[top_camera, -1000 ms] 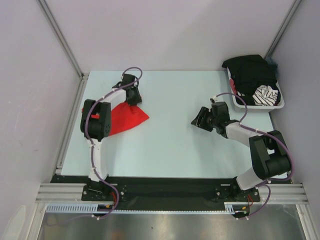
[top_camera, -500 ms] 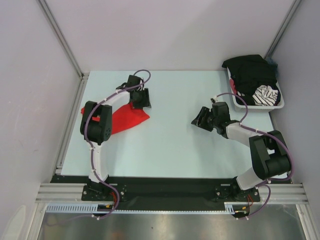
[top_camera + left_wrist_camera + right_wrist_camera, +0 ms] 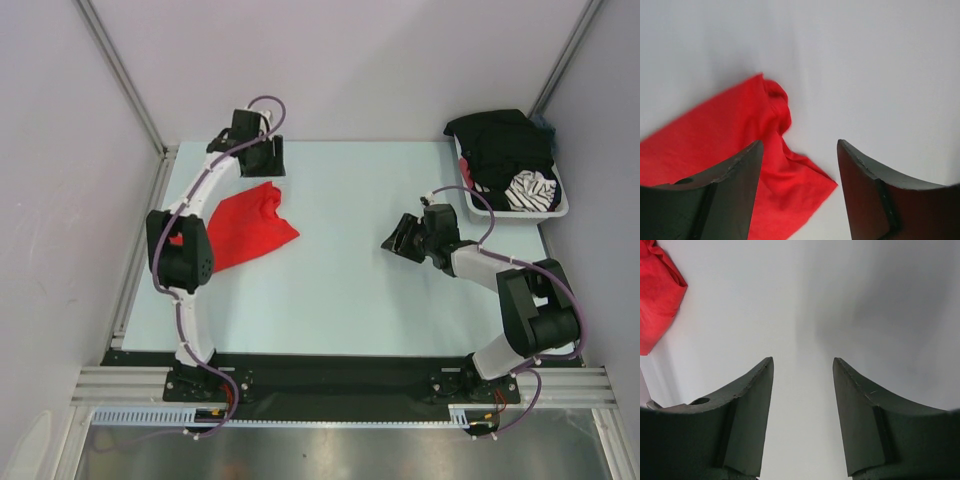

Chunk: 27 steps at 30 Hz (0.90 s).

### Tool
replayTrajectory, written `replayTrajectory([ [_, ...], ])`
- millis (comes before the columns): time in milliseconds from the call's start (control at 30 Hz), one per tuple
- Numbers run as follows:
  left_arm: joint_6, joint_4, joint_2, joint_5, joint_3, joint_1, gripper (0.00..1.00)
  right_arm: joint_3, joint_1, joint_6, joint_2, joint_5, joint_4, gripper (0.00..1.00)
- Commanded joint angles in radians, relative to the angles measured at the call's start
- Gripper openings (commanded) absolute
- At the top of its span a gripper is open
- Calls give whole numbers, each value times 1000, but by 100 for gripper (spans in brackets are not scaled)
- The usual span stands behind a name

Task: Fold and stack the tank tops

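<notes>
The red tank top (image 3: 243,229) lies folded and a little rumpled on the left half of the table, one corner pointing right. My left gripper (image 3: 268,164) hangs open above the table's far edge, just beyond the garment and clear of it. In the left wrist view the red tank top (image 3: 715,145) lies below and behind the open left gripper (image 3: 799,144), with nothing between the jaws. My right gripper (image 3: 391,242) stands open over bare table right of centre. The right gripper (image 3: 802,360) holds nothing; the red tank top (image 3: 657,295) shows at the top left. A black tank top (image 3: 500,143) is heaped in the basket.
A white basket (image 3: 545,214) stands at the far right corner, holding the black garment and a black-and-white striped cloth (image 3: 531,190). Metal frame posts run along the left edge and back corners. Grey walls enclose the table.
My left gripper has opened, let go of the red tank top and drawn back towards the far edge. The garment now lies uncovered. The right arm has not moved.
</notes>
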Motion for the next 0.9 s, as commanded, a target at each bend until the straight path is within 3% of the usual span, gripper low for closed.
replayTrajectory([
  [0, 127, -130, 113, -148, 155, 5, 67, 1, -3, -2, 7, -13, 39, 56],
  [67, 154, -216, 176, -225, 278, 10, 66, 1, -4, -3, 7, -13, 36, 56],
  [233, 187, -325, 324, -227, 462, 27, 63, -2, -4, -6, 1, -10, 33, 56],
  [567, 200, -334, 399, -184, 435, 45, 60, -2, -4, -3, 10, -11, 38, 56],
  [667, 194, -345, 437, -178, 456, 53, 49, -4, -6, -3, 10, -11, 39, 56],
  [767, 171, -344, 471, -138, 473, 76, 29, -4, -4, -3, 10, -10, 39, 56],
  [867, 141, -339, 493, -64, 473, 105, 24, -4, -4, -6, 13, -10, 39, 56],
])
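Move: The stretch of the red tank top's folded far edge that the left hand will grip lies about 2 cm ahead of it, 6 cm to its left and some 13 cm below. The tank top's middle is roughly 8 cm back, 14 cm left of that hand, and its loose right corner about 9 cm back and 3 cm right, both at table level. From the idle right hand the far-edge stretch is about 16 cm ahead, 32 cm left and 4 cm below. The left hand first swings about 5 cm forward and a little left over the far side of the red tank top, then draws back roughly 3 cm as it drops about 14 cm, still edging left (6 cm in all), its fingers tilting some 20 degrees steeper and its left side rolling up. Near the table the descent slows and the fingers, until then about two-thirds open, close to about a quarter and pinch the cloth just short of its bunched far tip. ##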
